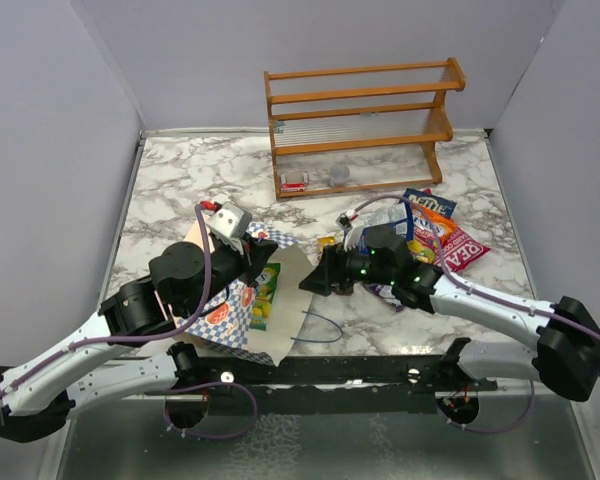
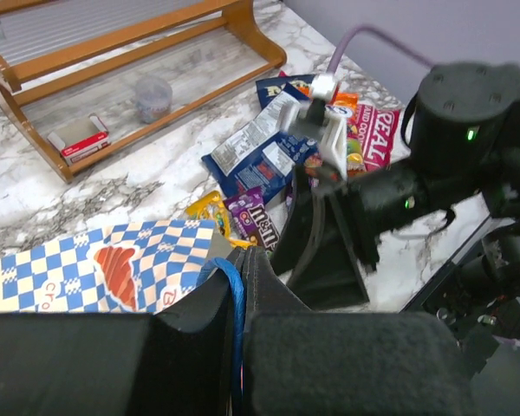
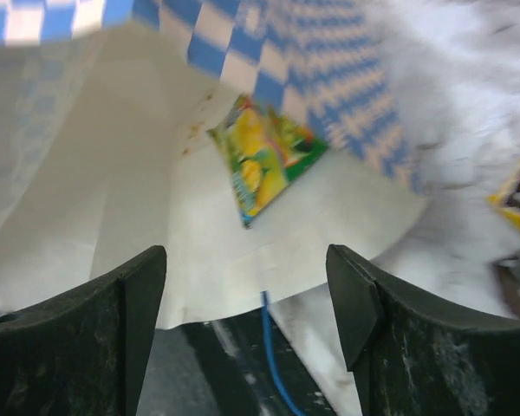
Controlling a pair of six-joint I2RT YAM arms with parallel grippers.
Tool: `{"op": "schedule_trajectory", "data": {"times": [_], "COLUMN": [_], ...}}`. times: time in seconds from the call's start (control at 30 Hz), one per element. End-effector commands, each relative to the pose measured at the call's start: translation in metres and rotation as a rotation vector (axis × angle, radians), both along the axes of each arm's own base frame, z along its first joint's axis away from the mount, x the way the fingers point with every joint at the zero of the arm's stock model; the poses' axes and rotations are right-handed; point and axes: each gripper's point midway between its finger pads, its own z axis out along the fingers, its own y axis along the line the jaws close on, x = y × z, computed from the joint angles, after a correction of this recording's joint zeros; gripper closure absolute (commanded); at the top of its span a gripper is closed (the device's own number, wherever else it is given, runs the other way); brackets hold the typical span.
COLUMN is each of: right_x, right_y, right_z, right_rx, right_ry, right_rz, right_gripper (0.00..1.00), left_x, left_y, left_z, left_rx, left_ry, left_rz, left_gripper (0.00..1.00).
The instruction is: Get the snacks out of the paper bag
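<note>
The paper bag (image 1: 242, 318) lies on its side with its mouth facing right. My left gripper (image 1: 263, 252) is shut on its thin blue cord handle (image 2: 234, 290) at the upper rim and holds the mouth up. My right gripper (image 1: 313, 280) is open and empty at the bag's mouth. In the right wrist view its fingers (image 3: 134, 316) frame the cream inside of the bag (image 3: 113, 182), where a green-yellow packet (image 3: 264, 160) lies. Outside the bag, right of my grippers, lie a purple packet (image 2: 256, 217), a dark blue packet (image 2: 251, 160) and the big red packet (image 1: 460, 245).
An orange-brown wooden rack (image 1: 360, 120) stands at the back with a small clear cup (image 1: 338, 175) and a small red-and-white box (image 1: 295, 185) on its lowest shelf. A yellow packet (image 2: 208, 208) lies beside the purple one. The bag's second blue cord (image 3: 273, 368) trails towards the table's near edge.
</note>
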Motion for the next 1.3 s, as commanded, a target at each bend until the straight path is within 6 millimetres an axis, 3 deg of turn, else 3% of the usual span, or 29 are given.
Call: {"op": "schedule_trajectory", "data": {"times": [0.0,0.3,0.63,0.83,1.1,1.27], "right_x": [-0.042,-0.038,-0.029,-0.024,-0.017,-0.017], "right_y": [0.043,0.073,0.081,0.082,0.109,0.126], "right_z": [0.009,-0.056,-0.110,-0.119,-0.113,-0.109], "right_rx": [0.175,0.097,0.009,0.025,0.080,0.094], "right_ry": [0.154,0.339,0.447,0.478,0.489,0.476], "right_rz": [0.069,-0.106,-0.262,-0.323,-0.316,-0.283], "right_gripper": [0.26,0.27,0.37,0.39,0.47,0.58], "left_x": [0.006,0.013,0.010,0.007,0.005,0.004], "left_y": [-0.008,-0.029,-0.035,-0.033,-0.034,-0.033], "left_z": [0.042,0.057,0.061,0.064,0.065,0.065], "left_rx": [-0.094,-0.086,-0.109,-0.124,-0.131,-0.136], "left_ry": [-0.092,-0.140,-0.152,-0.153,-0.148,-0.144], "left_rz": [-0.005,-0.045,-0.075,-0.081,-0.093,-0.093], "left_gripper": [1.00,1.00,1.00,1.00,1.00,1.00]}}
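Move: The green-and-yellow snack pack lies inside the open paper bag, roughly 12 cm to the right hand's left, 3 cm back and 12 cm below. The small yellow pack is about 9 cm ahead of that hand, 2 cm to its right and 14 cm down; the blue handle loop is some 8 cm straight back and 10 cm below. From the left hand, still holding the bag's rim, the snack pack is about 30 cm below, 3 cm left and 2 cm back. Right hand sinks about 12 cm and reaches 10 left into the bag, fingers narrowing; left hand draws rim rightward. ##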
